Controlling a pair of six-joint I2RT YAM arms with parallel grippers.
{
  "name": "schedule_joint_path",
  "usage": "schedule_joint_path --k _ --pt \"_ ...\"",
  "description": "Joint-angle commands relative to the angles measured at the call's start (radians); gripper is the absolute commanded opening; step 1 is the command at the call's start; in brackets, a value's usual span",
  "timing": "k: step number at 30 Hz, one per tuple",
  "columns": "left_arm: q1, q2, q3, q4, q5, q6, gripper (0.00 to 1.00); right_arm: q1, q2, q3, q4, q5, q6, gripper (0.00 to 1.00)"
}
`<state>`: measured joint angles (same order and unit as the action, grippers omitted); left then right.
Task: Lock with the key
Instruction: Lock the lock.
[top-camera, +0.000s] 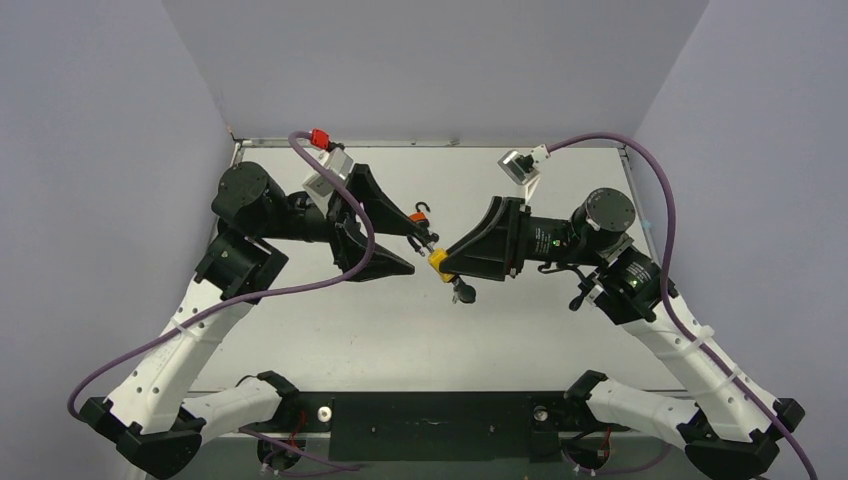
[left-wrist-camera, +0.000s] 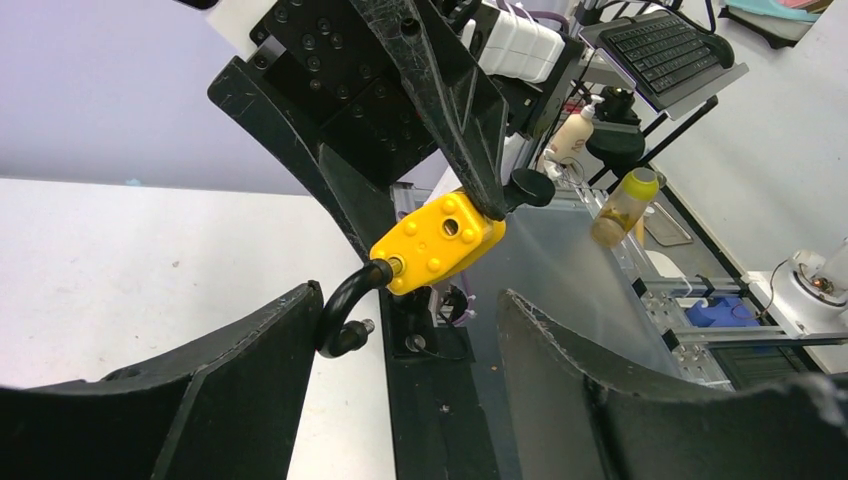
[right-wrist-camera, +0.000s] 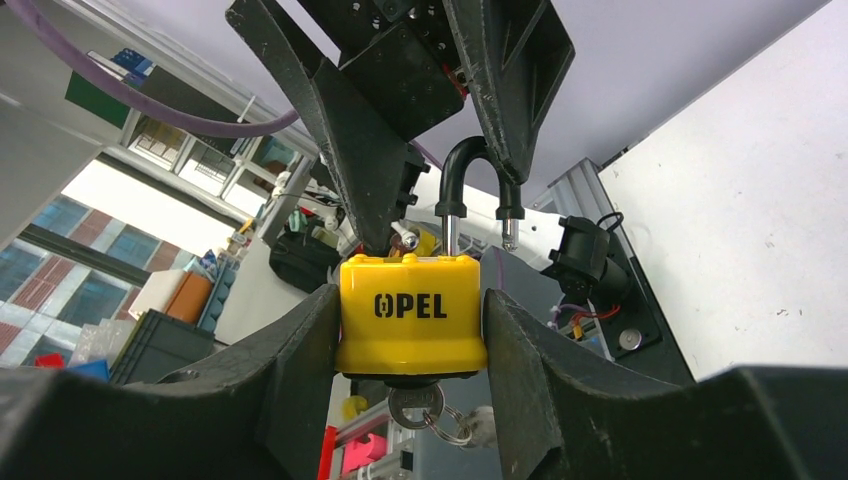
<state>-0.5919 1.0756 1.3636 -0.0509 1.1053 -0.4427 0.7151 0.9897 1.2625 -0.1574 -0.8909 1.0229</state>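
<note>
A yellow padlock (right-wrist-camera: 412, 315) marked OPEL is clamped between my right gripper's (right-wrist-camera: 412, 300) fingers, shackle pointing at the left arm. The black shackle (right-wrist-camera: 470, 170) stands open, with its free leg out of the body. A silver key (right-wrist-camera: 415, 405) with a ring sits in the keyhole under the body. My left gripper (left-wrist-camera: 410, 300) is open, its fingers either side of the shackle (left-wrist-camera: 340, 310), which touches the left finger (left-wrist-camera: 250, 350). In the top view both grippers meet over the middle of the table, with the padlock (top-camera: 438, 261) between them and the key ring (top-camera: 462, 291) hanging below.
A small orange and black hook-shaped piece (top-camera: 420, 212) shows beside the left gripper's far finger; I cannot tell what it is. Purple cables (top-camera: 330, 270) loop off both arms. The white table (top-camera: 400, 340) has grey walls on three sides.
</note>
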Motion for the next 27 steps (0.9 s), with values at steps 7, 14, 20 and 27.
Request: schedule_joint_path --k 7,14,20,27 --pt "0.007 -0.032 -0.027 0.064 0.028 -0.027 0.52 0.007 0.008 0.074 0.033 0.025 -0.046 0.00" --pt "0.007 -0.030 -0.026 0.057 0.023 -0.034 0.41 0.007 0.024 0.094 -0.054 0.032 -0.136 0.00" --pt "0.007 -0.022 -0.026 0.056 0.029 -0.045 0.32 0.007 0.035 0.098 -0.113 0.043 -0.198 0.00" --pt "0.007 -0.012 -0.035 0.053 0.028 -0.053 0.18 0.007 0.036 0.097 -0.152 0.054 -0.244 0.00"
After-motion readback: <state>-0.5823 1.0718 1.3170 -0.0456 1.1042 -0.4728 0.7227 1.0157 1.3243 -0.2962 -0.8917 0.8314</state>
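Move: Just beyond the left fingertips, about 2 cm to the right and 1 cm ahead at the same height, is the open shackle of the yellow padlock. The padlock's body is some 5 cm to the left hand's right, 2 cm back and 1 cm lower. From the right hand, which already grips the body, the shackle lies about 3 cm ahead, 3 cm left and 1 cm up; the keys hang roughly 3 cm back, 3 cm right and 2 cm lower. Closing its fingers from well open to nearly shut around the padlock's shackle, the left hand sinks about 1.5 cm with its pointing barely changed. The right hand keeps its grip on the yellow body, rolling it roughly 5 to 10 degrees so that its forward side rises, and sinks about 1 cm in the second half. ##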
